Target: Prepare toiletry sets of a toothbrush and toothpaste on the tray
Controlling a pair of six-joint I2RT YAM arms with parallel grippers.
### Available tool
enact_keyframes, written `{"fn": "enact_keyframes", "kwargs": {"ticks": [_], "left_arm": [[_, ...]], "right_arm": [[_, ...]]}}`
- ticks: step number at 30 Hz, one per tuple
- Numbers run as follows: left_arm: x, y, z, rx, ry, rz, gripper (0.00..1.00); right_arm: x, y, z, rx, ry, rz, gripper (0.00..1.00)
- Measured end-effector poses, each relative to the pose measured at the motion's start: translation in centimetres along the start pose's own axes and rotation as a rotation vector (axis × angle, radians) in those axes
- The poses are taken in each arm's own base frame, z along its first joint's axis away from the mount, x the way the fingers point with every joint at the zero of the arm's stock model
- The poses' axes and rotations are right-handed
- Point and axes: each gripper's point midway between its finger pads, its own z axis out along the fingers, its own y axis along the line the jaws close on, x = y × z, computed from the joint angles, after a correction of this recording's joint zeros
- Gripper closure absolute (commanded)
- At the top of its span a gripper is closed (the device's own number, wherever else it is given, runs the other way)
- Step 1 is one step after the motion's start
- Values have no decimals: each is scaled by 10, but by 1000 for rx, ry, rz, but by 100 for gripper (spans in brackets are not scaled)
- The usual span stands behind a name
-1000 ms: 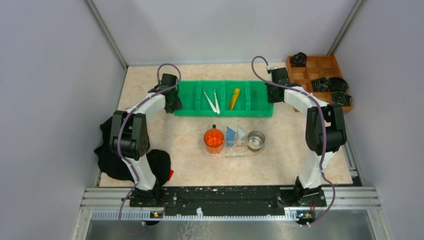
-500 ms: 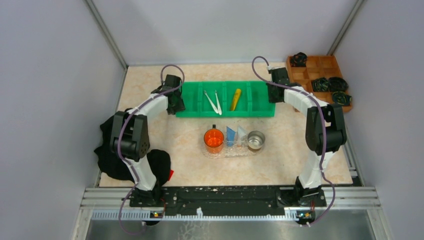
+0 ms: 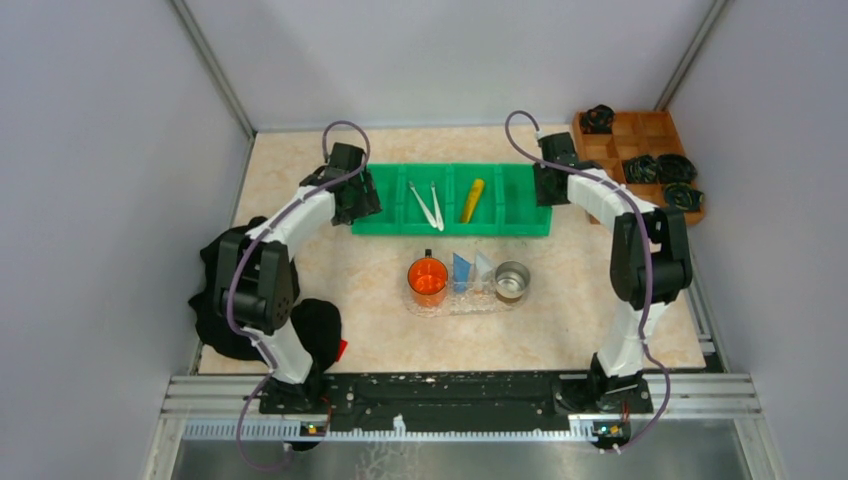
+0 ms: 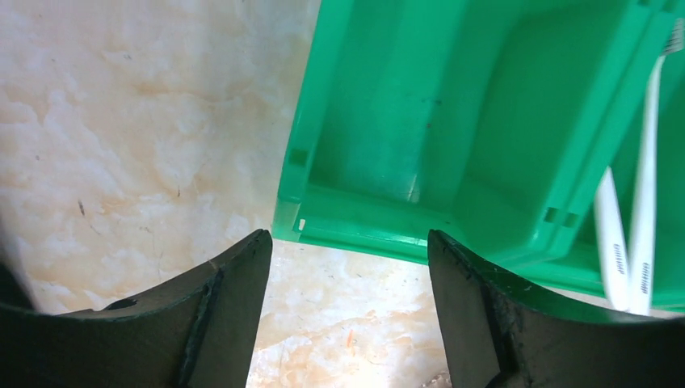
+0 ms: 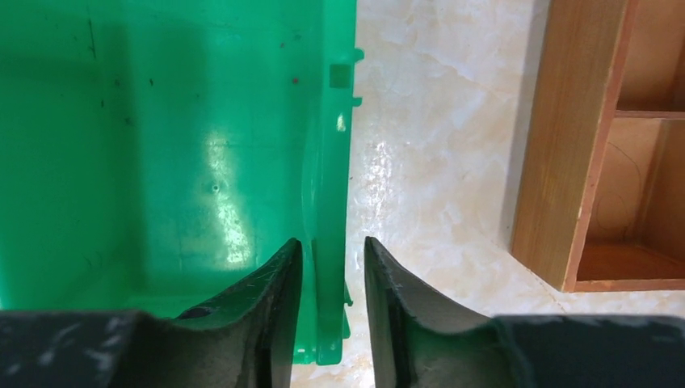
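Observation:
Two white toothbrushes (image 3: 425, 203) (image 4: 638, 234) lie in a middle compartment of the green bin (image 3: 385, 222), and a yellow toothpaste (image 3: 470, 198) lies one compartment to their right. A blue toothpaste (image 3: 461, 270) and a white toothpaste (image 3: 484, 268) stand on the clear tray (image 3: 505, 303), between an orange cup (image 3: 428, 277) and a metal cup (image 3: 512, 281). My left gripper (image 3: 365, 200) (image 4: 349, 242) is open and empty, just short of the bin's left corner (image 4: 295, 218). My right gripper (image 3: 545, 190) (image 5: 331, 242) straddles the bin's right wall (image 5: 327, 162), open, with a gap on the outer side.
A brown wooden compartmented box (image 3: 640, 130) (image 5: 565, 162) holding black coiled items stands at the back right, close to the bin's right end. A black cloth (image 3: 225, 300) lies at the table's left edge beside the left arm.
Both grippers have opened. The left one has let go of the bin's left wall and slid a little to the right. The bin has shifted slightly to the right.

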Motion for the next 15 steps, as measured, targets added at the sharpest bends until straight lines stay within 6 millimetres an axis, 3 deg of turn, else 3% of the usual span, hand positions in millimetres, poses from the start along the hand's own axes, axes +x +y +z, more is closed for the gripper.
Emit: {"fn": "enact_keyframes", "kwargs": {"ticks": [4, 9, 15], "left_arm": [[-14, -5, -15, 14, -31, -3, 21], [-37, -11, -44, 50, -93, -6, 24], [-64, -36, -81, 180, -153, -1, 28]], "right_arm": [[-5, -4, -3, 30, -8, 20, 50], [-13, -12, -13, 65, -36, 35, 49], [-41, -22, -57, 78, -143, 69, 50]]}}
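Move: The toothbrushes in the green box are what matters next: the nearer one lies about 13 cm to the right of my left hand, some 2 cm ahead and 4 cm below. From there, the orange mug stands roughly 14 cm right and 15 cm back. From my right hand, which still straddles the box's right wall, that toothbrush is some 26 cm left and 1 cm back; the yellow toothpaste lies about 16 cm left, level with it, both some 4 cm lower. I back both hands up off the green box. My right hand spreads its fingers wider around the right wall, then rises about 7 cm, easing a little outward to the right. My left hand, already open and free, climbs some 10 cm over the box's left front corner, both wrists tipping up about 10 degrees, and near the end the left hand veers 2 cm right, towards the toothbrush side. ##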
